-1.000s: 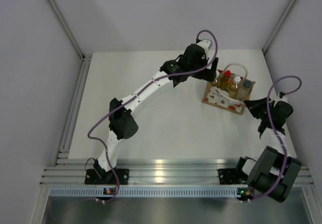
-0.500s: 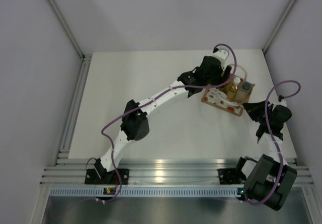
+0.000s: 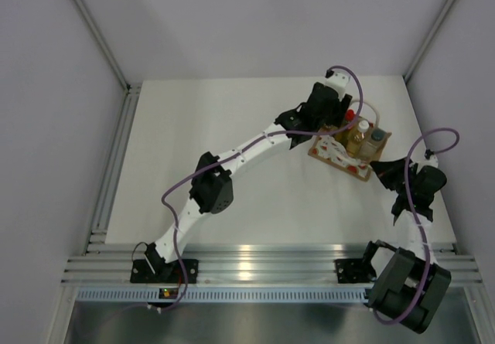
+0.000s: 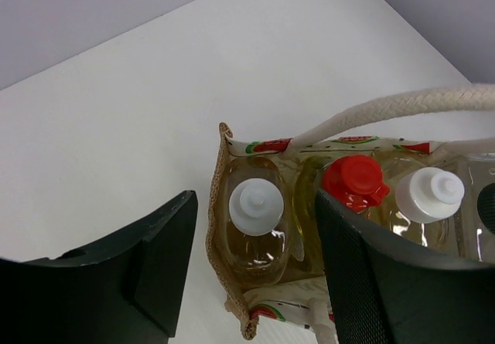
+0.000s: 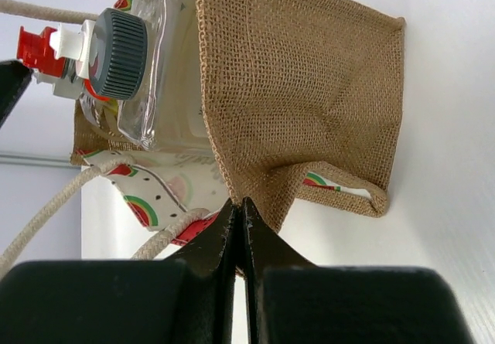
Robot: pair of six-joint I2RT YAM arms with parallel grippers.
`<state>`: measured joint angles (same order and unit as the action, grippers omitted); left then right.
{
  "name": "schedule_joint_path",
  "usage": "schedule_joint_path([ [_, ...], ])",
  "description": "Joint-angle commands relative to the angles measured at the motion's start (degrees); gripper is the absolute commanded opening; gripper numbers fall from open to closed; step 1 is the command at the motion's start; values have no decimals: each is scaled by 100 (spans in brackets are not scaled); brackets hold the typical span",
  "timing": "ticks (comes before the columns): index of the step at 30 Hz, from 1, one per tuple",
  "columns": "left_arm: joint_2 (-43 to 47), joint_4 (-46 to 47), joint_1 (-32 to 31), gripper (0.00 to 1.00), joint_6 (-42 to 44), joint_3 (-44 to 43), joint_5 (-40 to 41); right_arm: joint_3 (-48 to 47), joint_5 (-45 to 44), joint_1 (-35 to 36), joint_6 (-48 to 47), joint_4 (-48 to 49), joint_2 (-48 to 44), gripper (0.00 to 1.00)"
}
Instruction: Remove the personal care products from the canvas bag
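The canvas bag (image 3: 338, 155) stands at the back right of the table with the personal care products upright inside. My left gripper (image 4: 255, 243) is open over the bag's left end. Its fingers straddle an amber bottle with a white cap (image 4: 257, 206) and the bag's burlap end wall (image 4: 219, 228), with a gap showing on both sides. Beside that bottle stand a yellow bottle with a red cap (image 4: 354, 182) and a second white-capped bottle (image 4: 430, 194). My right gripper (image 5: 238, 212) is shut on the burlap rim of the canvas bag (image 5: 309, 89), near the clear bottle with a dark grey cap (image 5: 120, 54).
A white rope handle (image 4: 402, 104) arcs over the bottles, and another loop (image 5: 46, 212) hangs at the printed front. The table's right edge and the side wall (image 3: 456, 127) lie close behind the bag. Bare white tabletop (image 3: 216, 120) spreads to the left.
My left gripper has swung right from beside the bag to over its left end, and its jaws have narrowed around the amber bottle. The bag shifted slightly. The right gripper stayed shut on it.
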<state>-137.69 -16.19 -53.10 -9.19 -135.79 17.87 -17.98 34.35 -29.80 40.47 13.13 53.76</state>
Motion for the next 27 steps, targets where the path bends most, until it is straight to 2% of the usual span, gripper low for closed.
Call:
schedule_joint_path([
  [1, -162, 511, 63, 67, 58, -325, -99, 233, 177, 45, -267, -925, -136, 0],
  [4, -311, 529, 63, 67, 58, -404, -170, 225, 186, 45, -294, -1049, -278, 0],
  [8, -469, 573, 72, 58, 75, -431, -152, 224, 230, 45, -338, -1145, -392, 0],
  [11, -531, 581, 81, 57, 67, -431, -143, 224, 274, 45, -373, -1181, -427, 0],
  [16, -575, 590, 98, 37, -4, -405, -275, 233, 265, 45, -443, -1189, -401, 0],
  [18, -575, 581, 90, 32, -48, -361, -284, 225, 274, 45, -469, -1189, -358, 0],
  [19, -575, 590, 89, 18, -48, -343, -275, 207, 274, 45, -487, -1189, -331, 0],
  [20, -566, 581, 89, 11, -65, -326, -240, 198, 274, 45, -496, -1189, -313, 0],
  [21, -549, 581, 89, 0, -74, -317, -223, 198, 283, 45, -513, -1189, -313, 0],
  [27, -277, 616, 89, 0, -92, -317, -12, 198, 274, 45, -514, -1181, -304, 0],
])
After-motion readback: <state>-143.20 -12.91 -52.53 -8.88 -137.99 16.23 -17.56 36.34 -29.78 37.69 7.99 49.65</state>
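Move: The leftmost white-capped bottle in the canvas bag stands just below the left hand, its middle about 9 cm down and 2 cm ahead and 2 cm to the right. The red-capped bottle stands some 5 cm to the right of it, level with it; the other white-capped bottle is about 9 cm to its right and 3 cm nearer. From the right hand, the leftmost bottle is about 13 cm ahead, 12 cm left, at about the same height. Down onto the leftmost bottle's cap goes the left hand, about 3.5 cm, easing a little forward and to the right with no turn of the wrist; its half-open fingers close from either side and pinch the bottle at the cap, then hold still. Meanwhile the right hand keeps its shut fingers on the bag's near right edge, drawing it about 1.5 cm back and to the left. ##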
